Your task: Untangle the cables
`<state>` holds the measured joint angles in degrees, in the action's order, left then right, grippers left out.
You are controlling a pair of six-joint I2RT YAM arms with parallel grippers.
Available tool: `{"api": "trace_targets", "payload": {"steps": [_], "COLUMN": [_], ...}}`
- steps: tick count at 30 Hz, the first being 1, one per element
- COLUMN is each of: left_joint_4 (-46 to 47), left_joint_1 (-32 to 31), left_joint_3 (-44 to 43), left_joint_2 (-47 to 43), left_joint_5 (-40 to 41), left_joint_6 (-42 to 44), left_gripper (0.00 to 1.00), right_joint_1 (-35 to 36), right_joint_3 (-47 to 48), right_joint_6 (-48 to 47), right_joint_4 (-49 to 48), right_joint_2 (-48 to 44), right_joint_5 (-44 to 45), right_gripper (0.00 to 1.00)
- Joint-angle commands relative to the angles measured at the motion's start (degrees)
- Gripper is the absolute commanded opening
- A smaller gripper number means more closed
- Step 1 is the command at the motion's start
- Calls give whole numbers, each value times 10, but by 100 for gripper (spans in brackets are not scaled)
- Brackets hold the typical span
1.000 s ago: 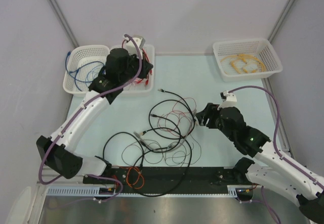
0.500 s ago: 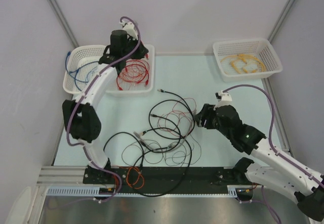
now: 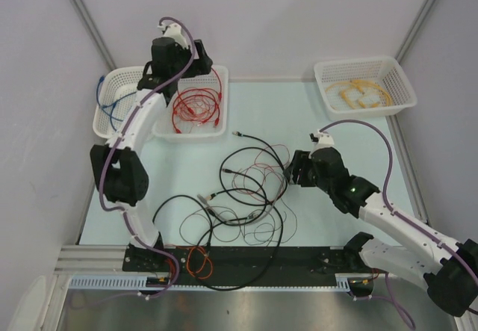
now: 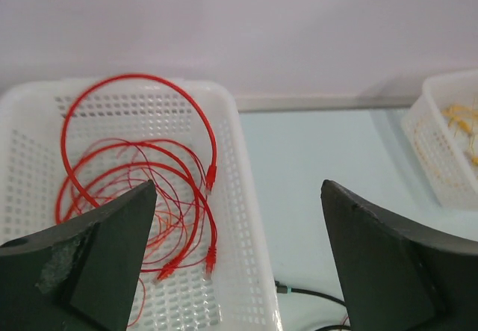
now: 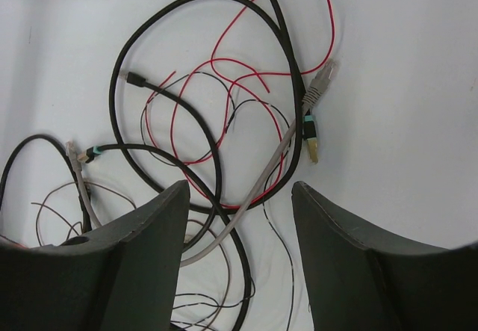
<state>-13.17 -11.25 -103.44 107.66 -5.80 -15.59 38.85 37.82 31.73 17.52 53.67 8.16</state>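
Observation:
The cables lie tangled mid-table: black loops, thin red and brownish wires, and a grey lead. In the right wrist view a black cable, a thin red wire and a grey cable with its plug cross under my right gripper. That gripper is open and holds nothing. It hovers at the tangle's right edge. My left gripper is open and empty, raised over the back baskets. A coiled red cable lies in the basket below it.
A white basket holds the red cable. Left of it, another basket holds a blue cable. A basket with yellow cables stands back right. An orange wire lies over the black front rail.
My left gripper has opened and moved farther back over the basket, leaving the red cable coiled inside. The right gripper has crept slightly left toward the tangle.

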Motion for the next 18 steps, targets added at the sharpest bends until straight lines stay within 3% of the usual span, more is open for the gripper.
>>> {"api": "trace_targets", "payload": {"steps": [1,5,9,13,18], "left_joint_4": [89,145,136,33,-80], "left_joint_1": [3,-5,-54,-155,-187], "left_joint_3": [99,248,371,455,517], "left_joint_2": [-159,-281,-399,-482,-529], "left_joint_5": [46,29,56,203,226], "left_joint_6": [-14,-54,-37,-45,-106], "left_gripper": [97,100,100,99,100], "right_joint_1": [-4,-5,-1,3,2], "right_joint_3": [7,4,2,2,8], "right_joint_6": [-13,-6,0,-15,-33], "right_joint_4": [-28,-18,1,15,22], "right_joint_2": [-10,-37,-73,-102,-145], "right_joint_5": [-10,-5,3,25,61], "right_gripper": [62,62,62,62,62]}}
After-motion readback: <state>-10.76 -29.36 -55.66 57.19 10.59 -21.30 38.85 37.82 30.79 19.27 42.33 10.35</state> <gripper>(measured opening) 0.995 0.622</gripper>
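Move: Over the red-cable bin, whose middle is about 24 cm below the left hand, 3 cm back and 3 cm to its left; the tangle of cables lies some 34 cm back, 17 cm right and 28 cm down. The black cable's free plug is about 13 cm back, 12 cm right and 28 cm down, the blue-cable bin 3 cm back, 26 cm left and 24 cm down. From the right hand, the tangle's middle is about 12 cm left, 1 cm back and 14 cm below. Pulling back empty from above the red-cable bin, the left hand sweeps some 23 cm straight back towards the tangle, arching up about 7 cm over the bin and sinking again to its starting height; the fingers tip up, then mostly level back, and stay wide open. Meanwhile the right hand lifts about 5 cm above the cables, its fingers tipping up a little and staying partly open. ##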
